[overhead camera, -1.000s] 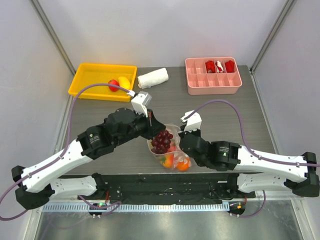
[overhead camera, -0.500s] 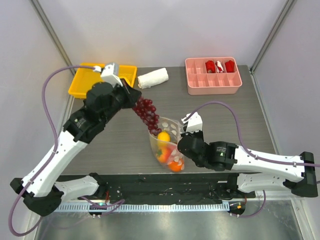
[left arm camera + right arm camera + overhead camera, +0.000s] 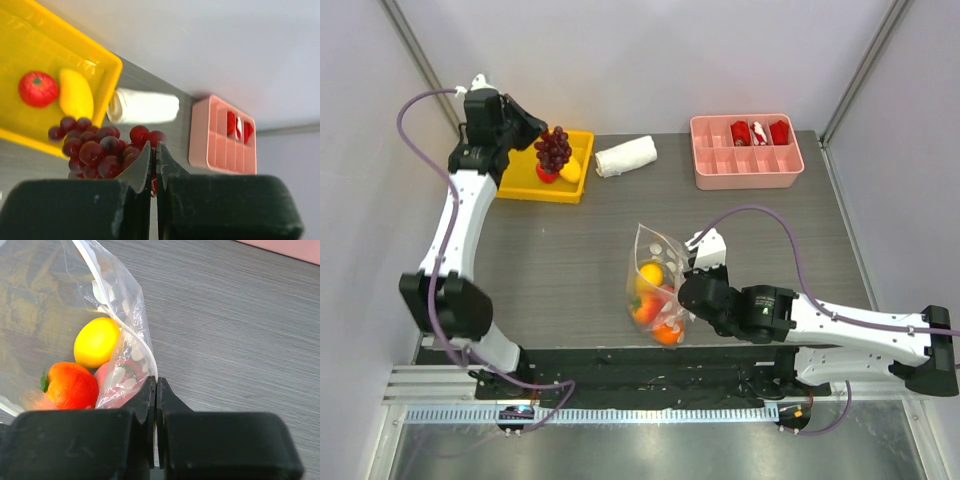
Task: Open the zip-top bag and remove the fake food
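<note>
The zip-top bag (image 3: pixel 655 262) stands open near the table's front middle. It holds fake food: a yellow piece (image 3: pixel 651 273) and orange ones (image 3: pixel 647 308). My right gripper (image 3: pixel 680 290) is shut on the bag's right edge. In the right wrist view the right gripper (image 3: pixel 156 382) pinches the dotted plastic (image 3: pixel 122 345) beside the yellow piece (image 3: pixel 96 342) and an orange one (image 3: pixel 70 385). My left gripper (image 3: pixel 536 141) is shut on the purple grape bunch (image 3: pixel 554 150), which hangs over the yellow tray (image 3: pixel 520 188). In the left wrist view the grapes (image 3: pixel 95 150) hang left of that gripper (image 3: pixel 153 146).
The yellow tray (image 3: pixel 30 40) at the far left holds a red fruit (image 3: pixel 547 175) and a yellow piece (image 3: pixel 570 171). A rolled white cloth (image 3: pixel 626 156) lies beside it. A pink divided tray (image 3: pixel 745 177) with red items stands at the far right.
My left arm has pulled the grape bunch out of the bag and swung it far left, over the yellow tray. My right gripper has kept its hold on the bag.
</note>
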Robot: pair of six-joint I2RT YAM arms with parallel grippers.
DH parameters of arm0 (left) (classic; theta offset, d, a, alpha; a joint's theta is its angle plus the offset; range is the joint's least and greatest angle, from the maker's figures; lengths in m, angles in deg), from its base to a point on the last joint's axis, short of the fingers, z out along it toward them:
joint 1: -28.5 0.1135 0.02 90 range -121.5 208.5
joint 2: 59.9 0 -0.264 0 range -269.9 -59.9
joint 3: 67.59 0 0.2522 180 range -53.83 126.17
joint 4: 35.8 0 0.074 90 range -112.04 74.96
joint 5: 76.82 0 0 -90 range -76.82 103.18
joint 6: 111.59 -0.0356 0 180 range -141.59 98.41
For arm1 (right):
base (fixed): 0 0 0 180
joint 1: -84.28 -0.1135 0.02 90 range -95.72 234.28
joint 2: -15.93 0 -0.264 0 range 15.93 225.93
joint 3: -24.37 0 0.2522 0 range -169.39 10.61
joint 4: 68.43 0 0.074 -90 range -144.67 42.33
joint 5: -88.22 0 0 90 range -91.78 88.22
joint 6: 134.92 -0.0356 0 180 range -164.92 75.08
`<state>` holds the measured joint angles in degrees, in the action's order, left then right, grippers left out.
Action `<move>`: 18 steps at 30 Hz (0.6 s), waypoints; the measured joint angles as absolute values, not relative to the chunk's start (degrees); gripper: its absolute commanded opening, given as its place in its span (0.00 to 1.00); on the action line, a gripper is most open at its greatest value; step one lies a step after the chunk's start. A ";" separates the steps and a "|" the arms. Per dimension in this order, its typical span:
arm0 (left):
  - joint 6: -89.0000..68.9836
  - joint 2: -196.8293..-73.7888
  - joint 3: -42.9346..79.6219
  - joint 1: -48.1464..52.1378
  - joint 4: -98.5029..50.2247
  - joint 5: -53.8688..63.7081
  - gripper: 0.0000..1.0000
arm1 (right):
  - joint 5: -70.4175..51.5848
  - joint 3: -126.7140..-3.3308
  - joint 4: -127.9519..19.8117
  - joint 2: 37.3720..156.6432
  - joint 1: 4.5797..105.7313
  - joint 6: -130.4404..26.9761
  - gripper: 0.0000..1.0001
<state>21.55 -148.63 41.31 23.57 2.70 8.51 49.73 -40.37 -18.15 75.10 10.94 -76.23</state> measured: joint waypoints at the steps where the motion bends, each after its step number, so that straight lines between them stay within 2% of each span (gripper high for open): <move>1: 22.22 -152.11 43.38 25.07 1.89 7.82 0.00 | 49.51 -40.37 -18.15 74.73 10.94 -76.32 0.01; 11: 28.85 -184.26 66.31 35.43 -3.01 3.92 0.00 | 47.57 -40.30 -18.11 73.53 10.96 -77.06 0.01; 16: 36.17 -194.38 68.74 38.30 -8.98 1.78 0.00 | 46.50 -40.30 -17.98 73.51 10.96 -77.63 0.01; 18: 39.21 -197.33 68.74 39.28 -11.21 0.97 0.10 | 46.26 -40.30 -17.69 73.27 10.96 -77.89 0.01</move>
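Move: Beyond the left hand, which already holds the grapes by their stem, the middle of the yellow tray lies about 18 cm ahead, 16 cm to the left and 34 cm below. In it, the red apple sits some 14 cm ahead and 9 cm left of the hand, the yellow mango about 16 cm ahead and 2 cm left. The white towel lies 21 cm ahead and 17 cm right. From the right hand the tray is roughly 46 cm ahead and 52 cm left. Swinging out fast over the tray, the left hand carries the grapes about 20 cm forward and 14 cm left while lowering them some 19 cm, the descent steepening as the forward reach slows. The wrist rolls some 20 degrees, left side dropping, and turns a little counter-clockwise; the fingers stay shut on the stem as the bunch goes down between apple and mango. ##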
